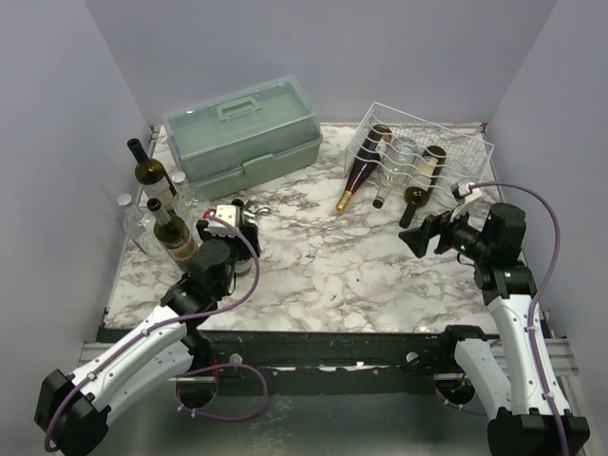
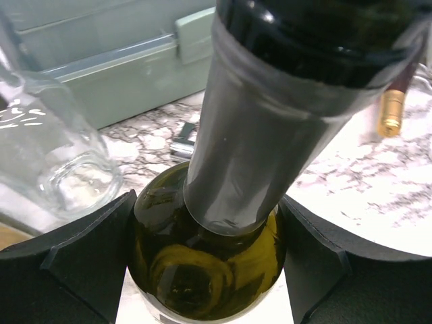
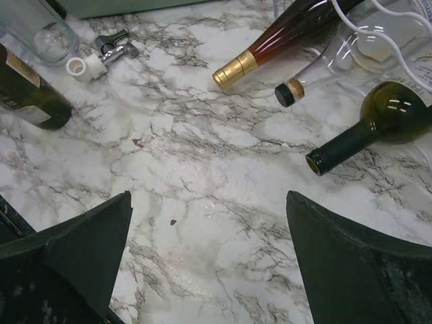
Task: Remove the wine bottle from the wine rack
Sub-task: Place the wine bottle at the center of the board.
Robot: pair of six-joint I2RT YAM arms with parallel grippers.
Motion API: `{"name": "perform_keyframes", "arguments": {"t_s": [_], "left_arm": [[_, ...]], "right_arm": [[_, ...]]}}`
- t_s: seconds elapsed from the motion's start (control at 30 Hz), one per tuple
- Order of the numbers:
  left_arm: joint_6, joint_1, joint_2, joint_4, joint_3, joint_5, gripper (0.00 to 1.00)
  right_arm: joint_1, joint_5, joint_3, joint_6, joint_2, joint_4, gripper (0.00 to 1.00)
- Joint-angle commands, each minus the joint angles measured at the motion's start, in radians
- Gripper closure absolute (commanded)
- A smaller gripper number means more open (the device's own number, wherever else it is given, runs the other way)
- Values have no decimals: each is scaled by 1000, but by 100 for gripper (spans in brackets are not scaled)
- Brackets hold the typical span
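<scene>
The white wire wine rack [image 1: 446, 142] stands at the back right. Three bottles lie in it, necks toward me: a dark red one with a gold cap [image 1: 361, 176], a clear one [image 1: 391, 173] and a green one [image 1: 423, 185]. In the left wrist view my left gripper [image 2: 206, 202] is shut on the shoulders of an upright green wine bottle [image 2: 202, 270] with a grey foil neck, at the table's left [image 1: 239, 237]. My right gripper [image 3: 209, 202] hangs open over bare marble just short of the rack's bottle necks [image 1: 413, 239]; the green bottle [image 3: 378, 121] lies ahead to its right.
A grey-green toolbox [image 1: 242, 133] sits at the back. Upright wine bottles [image 1: 171, 233] and clear glass bottles [image 1: 142, 228] crowd the left edge. A small metal stopper [image 3: 111, 48] and white ring [image 3: 75, 67] lie on the marble near the left gripper. Walls close in on three sides.
</scene>
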Motion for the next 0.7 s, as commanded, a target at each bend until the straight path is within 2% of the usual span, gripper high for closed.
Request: {"name": "perform_keyframes", "arguments": {"t_s": [0.0, 0.2, 0.53, 0.67], "left_arm": [[-50, 81, 7, 57, 63, -21, 100], [-109, 180, 33, 60, 72, 1, 100], [-159, 248, 60, 79, 63, -15, 100], [-153, 249, 55, 78, 61, -29, 93]], "right_arm": [[-8, 25, -14, -6, -12, 28, 0], [-12, 25, -13, -6, -14, 30, 1], [-15, 25, -12, -5, -15, 29, 0], [-15, 24, -15, -5, -15, 30, 0]]}}
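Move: From the left gripper, which holds the wine bottle, the open spot for it lies about 3 cm ahead and 5 cm left, some 18 cm below. Beyond that spot's left side stands the labelled green bottle, about 15 cm left of the gripper and 2 cm ahead. A clear bottle stands roughly 11 cm left and 8 cm ahead, and the small tap lies 11 cm straight ahead on the board. From the right gripper the spot is some 43 cm left and 4 cm ahead. Bring the left gripper, still clamped around the bottle's shoulder, about 6 cm left and some 3 cm forward at nearly level height, closing on the green and clear bottles and easing to a stop short of them. Swing the hand about 15 degrees counter-clockwise on the way and lean the bottle's top slightly left; keep the fingers shut on the glass. ##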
